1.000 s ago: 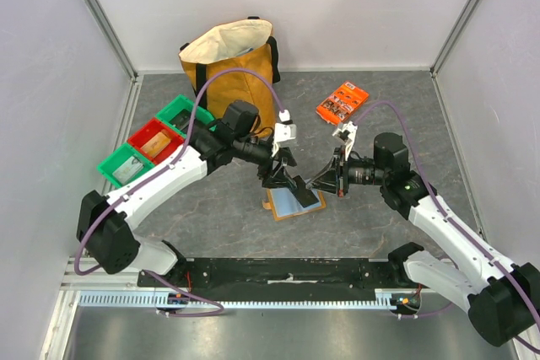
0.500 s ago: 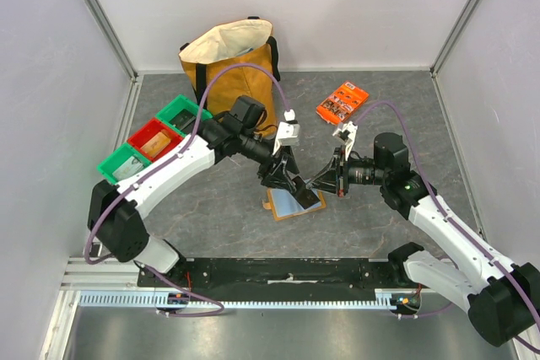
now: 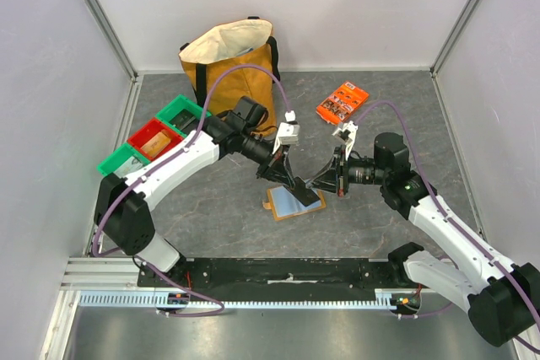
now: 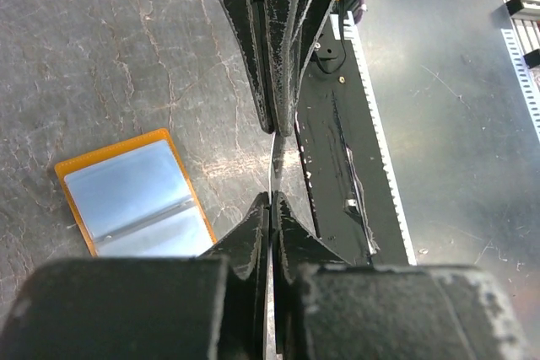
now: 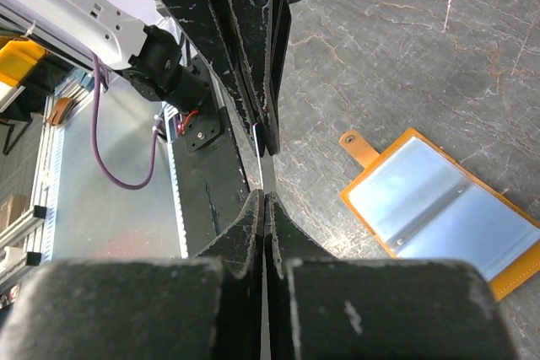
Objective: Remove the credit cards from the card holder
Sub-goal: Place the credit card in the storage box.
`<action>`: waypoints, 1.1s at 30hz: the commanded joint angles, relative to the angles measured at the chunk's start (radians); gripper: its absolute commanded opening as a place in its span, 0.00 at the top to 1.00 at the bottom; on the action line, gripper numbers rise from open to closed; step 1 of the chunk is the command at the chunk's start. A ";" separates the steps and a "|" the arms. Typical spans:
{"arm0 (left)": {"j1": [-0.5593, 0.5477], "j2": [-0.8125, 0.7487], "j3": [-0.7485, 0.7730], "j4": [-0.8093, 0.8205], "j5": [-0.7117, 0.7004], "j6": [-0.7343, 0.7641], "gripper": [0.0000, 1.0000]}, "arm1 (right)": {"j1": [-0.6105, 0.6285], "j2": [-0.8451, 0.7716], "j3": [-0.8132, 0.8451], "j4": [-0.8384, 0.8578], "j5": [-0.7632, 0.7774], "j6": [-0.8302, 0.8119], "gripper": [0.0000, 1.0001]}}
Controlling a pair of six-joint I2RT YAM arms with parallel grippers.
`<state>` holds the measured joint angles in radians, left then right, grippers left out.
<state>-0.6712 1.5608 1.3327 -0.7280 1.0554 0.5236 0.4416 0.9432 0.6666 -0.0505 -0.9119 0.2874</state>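
Observation:
The card holder [image 3: 289, 206] lies open and flat on the table, tan-edged with pale blue-grey pockets, and shows too in the left wrist view [image 4: 135, 200] and the right wrist view [image 5: 443, 208]. Just above its right edge a dark credit card [image 3: 309, 195] hangs in the air, seen edge-on as a thin line [image 4: 272, 168] [image 5: 262, 176]. My left gripper [image 3: 298, 185] [image 4: 272, 201] is shut on one end of the card. From the opposite side my right gripper [image 3: 319, 185] [image 5: 264, 198] is shut on the other end, tip to tip with the left.
A mustard tote bag [image 3: 229, 61] stands open at the back. An orange printed packet [image 3: 342, 103] lies at the back right. Green and red bins [image 3: 154, 141] sit at the left. A black rail [image 3: 287, 271] runs along the near edge.
My left gripper has closed from wide open onto the card that the right gripper holds. The left arm edged slightly right; the right arm has not moved.

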 commanded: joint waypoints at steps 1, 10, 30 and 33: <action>0.022 -0.005 0.034 -0.017 0.063 0.018 0.98 | 0.005 -0.021 0.030 0.043 0.017 0.015 1.00; 0.212 -0.117 -0.110 0.227 0.051 -0.311 0.98 | -0.001 -0.096 0.042 -0.002 0.237 0.013 0.32; 0.918 -0.395 -0.548 0.751 -0.644 -1.246 0.98 | 0.000 -0.109 0.008 -0.063 0.386 -0.017 0.02; 0.918 -0.285 -0.488 0.776 -0.690 -1.277 0.98 | 0.000 -0.110 0.007 -0.063 0.395 -0.027 0.02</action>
<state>0.2451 1.1664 0.7475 -0.0254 0.4988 -0.6487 0.4412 0.8501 0.6720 -0.1211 -0.5407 0.2890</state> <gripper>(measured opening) 0.025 0.979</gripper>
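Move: About 19 cm ahead of the left hand, 35 cm to its left and some 17 cm below lies the storage box's middle; its far green compartment stands about 27 cm ahead and 30 cm left of the hand. The tan bag rises roughly 30 cm ahead and 17 cm left, while the open card holder lies 5 cm ahead, directly below otherwise. From the right hand, the storage box is about 19 cm ahead and 39 cm left. Carrying the black card edge-on in its already shut fingers, the left hand draws forward out of the right hand's grip, then sweeps left towards the storage box, some 35 cm in all, turning about 105 degrees counter-clockwise until it points forward. The right fingers open wide and let go of the card as that hand moves about 5 cm forward and right, turning some 20 degrees clockwise. ##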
